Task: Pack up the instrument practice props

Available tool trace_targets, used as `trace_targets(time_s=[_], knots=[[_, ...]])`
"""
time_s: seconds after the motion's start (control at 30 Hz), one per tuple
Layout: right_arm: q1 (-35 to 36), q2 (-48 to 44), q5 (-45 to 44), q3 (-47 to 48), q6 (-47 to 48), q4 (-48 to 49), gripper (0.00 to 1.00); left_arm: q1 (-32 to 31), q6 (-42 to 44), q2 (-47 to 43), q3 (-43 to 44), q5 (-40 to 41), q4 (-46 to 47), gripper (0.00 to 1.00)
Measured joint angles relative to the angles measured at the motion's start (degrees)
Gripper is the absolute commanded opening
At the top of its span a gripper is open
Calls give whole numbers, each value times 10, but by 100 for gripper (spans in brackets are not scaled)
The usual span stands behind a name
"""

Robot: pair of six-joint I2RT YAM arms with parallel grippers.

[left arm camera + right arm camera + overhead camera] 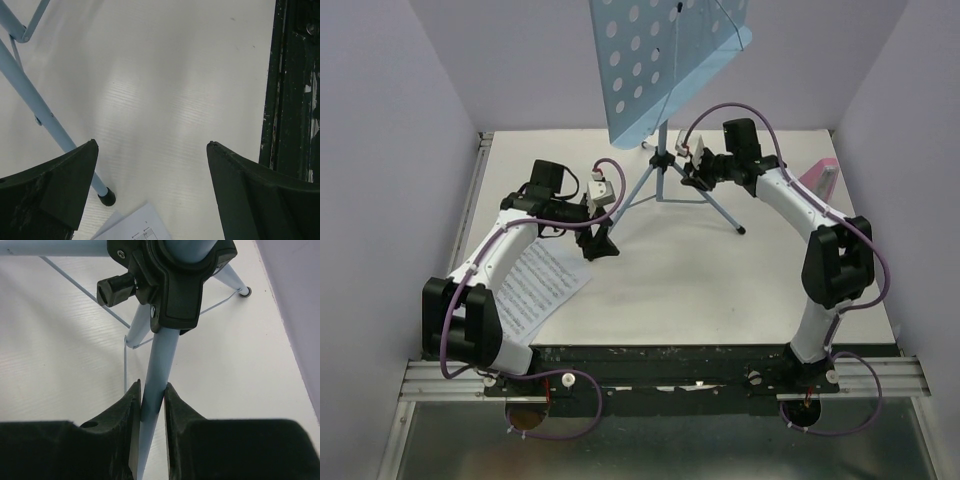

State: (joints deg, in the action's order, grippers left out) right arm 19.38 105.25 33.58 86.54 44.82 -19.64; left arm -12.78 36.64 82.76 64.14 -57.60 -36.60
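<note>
The light-blue music stand (665, 65) stands at the back middle, its hole-punched desk tilted, on thin tripod legs. My right gripper (692, 180) is shut on a stand tube (161, 360) just below the black hub (172, 285); both fingers press its sides. My left gripper (602, 245) is open and empty above the table, near the stand's left leg (45, 112) and its black foot (106, 197). The white sheet-music pages (535, 285) lie flat at the left front; a corner shows in the left wrist view (142, 227). The pink metronome (820, 180) lies at the right, behind my right arm.
Lavender walls (380, 150) close in the left, back and right sides. The table's black front edge (290, 100) runs along the right of the left wrist view. The stand's right leg ends in a black foot (740, 230) near mid-table.
</note>
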Motion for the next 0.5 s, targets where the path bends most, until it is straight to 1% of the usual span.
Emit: trace_targets(time_s=[0.1,0.2,0.3,0.4,0.5], knots=[[-11,20,14,27,9,-8,0,3,26,-1,9,9,-24,99],[-24,30,35,37,35,-11,0,25,58,-7,6,36,-55,99],[-34,30,61,35,81,-21,0,62,75,-19,0,60,-78,99],[-45,35,95,45,139,-53,0,93,80,-30,0,78,-91,99],[-56,50,134,75,215,-113,0,96,85,-31,1,84,-98,99]])
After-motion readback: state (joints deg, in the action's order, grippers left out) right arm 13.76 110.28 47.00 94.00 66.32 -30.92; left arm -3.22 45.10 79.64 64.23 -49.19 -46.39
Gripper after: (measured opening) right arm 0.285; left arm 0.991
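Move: The left hand hangs open almost over the black foot of the stand's left leg, which lies about 3 cm to its left, 1 cm ahead and 16 cm below. The sheet music lies some 17 cm to that hand's left and 6 cm back. The right hand already grips the stand's right leg just below the hub; the hub is about 6 cm left of it, 3 cm ahead and 4 cm up. That leg's foot is roughly 15 cm right of the right hand, 9 cm back and 16 cm down. Leftward, some 7 cm and slightly down, the open left hand draws past the left leg's foot towards the sheet music, turning about 10 degrees counter-clockwise with its left side rising. The right hand keeps its grip on the right leg, easing forward, then slightly back and right by about 2 cm, while its wrist turns about 15 degrees counter-clockwise. ##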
